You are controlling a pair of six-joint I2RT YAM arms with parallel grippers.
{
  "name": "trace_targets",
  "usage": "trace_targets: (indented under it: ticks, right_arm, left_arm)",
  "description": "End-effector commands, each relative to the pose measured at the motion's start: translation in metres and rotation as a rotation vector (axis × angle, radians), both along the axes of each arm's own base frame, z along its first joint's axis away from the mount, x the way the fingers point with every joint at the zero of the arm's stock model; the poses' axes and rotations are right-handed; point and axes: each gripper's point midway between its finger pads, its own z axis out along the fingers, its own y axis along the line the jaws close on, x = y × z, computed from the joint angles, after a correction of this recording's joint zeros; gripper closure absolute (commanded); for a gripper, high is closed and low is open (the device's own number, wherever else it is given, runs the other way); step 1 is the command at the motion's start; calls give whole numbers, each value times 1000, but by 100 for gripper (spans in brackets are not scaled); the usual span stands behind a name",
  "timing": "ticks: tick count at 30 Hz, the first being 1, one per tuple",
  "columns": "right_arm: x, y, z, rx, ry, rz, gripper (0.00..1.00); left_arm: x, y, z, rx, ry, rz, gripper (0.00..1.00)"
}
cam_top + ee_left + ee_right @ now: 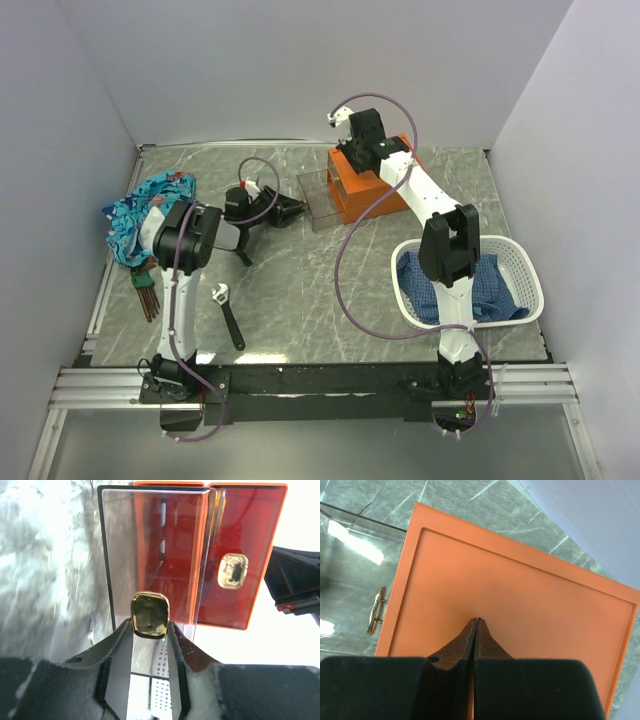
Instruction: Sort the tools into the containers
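Note:
The orange box [362,187] stands at the back centre, with a clear drawer [320,203] pulled out to its left. My left gripper [292,210] is shut on that drawer's gold handle [149,614]; the drawer [150,545] looks empty. A second gold handle [233,570] shows on the shut drawer beside it. My right gripper [478,620] is shut and empty, its tips against the box's orange top [520,590]. A black-handled wrench [228,315] lies near my left arm's base. Screwdrivers [147,290] lie at the left edge. No hammer shows.
A crumpled blue patterned cloth [150,215] lies at the left by the screwdrivers. A white perforated basket [520,262] holding a blue cloth stands at the right, beside my right arm. White walls close in the table on three sides.

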Motion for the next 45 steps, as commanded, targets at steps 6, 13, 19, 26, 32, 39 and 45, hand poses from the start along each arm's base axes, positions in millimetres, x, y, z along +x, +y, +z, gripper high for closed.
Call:
trace_targets:
  ticks: [6,13,19,26,32,39,45]
  right_arm:
    - [-73,-9,-103,-156,384,49,100]
    - [-70,0,-94,-166,351,69,100]
    - [-67,1,-87,-164,332,70,100]
    - [-62,5,-76,-145,305,70,100]
    - [-62,5,-68,-138,292,73,100]
    - [-59,8,-41,-120,232,69,100]
    - [-65,9,-19,-91,203,71,100]
  left_arm:
    - [-18,22,26,134,-83,-60,99]
    - [-15,51,19,275,-22,-44,53]
    - [-44,79,2,457,64,-75,35]
    - [-67,111,21,592,22,16,23]
    - [-104,140,29,786,73,16,18]
    - [-151,175,32,1041,80,-121,19]
    - [-173,202,44,1237,25,-270,18]
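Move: The left fingers still grip the drawer's handle; the hammer lies about 15 cm to this hand's left, 10 cm back and 6 cm below. The wrench is 16 cm left and 28 cm back; the orange box's middle is 18 cm right and 4 cm ahead. The shut right fingertips rest on that box, its middle 5 cm right and 7 cm below them; the hammer is roughly 28 cm left, 18 cm back and 16 cm down from there. Left hand pulls the handle about 3 cm left, releases, swings left and back towards the hammer, tipping down. ##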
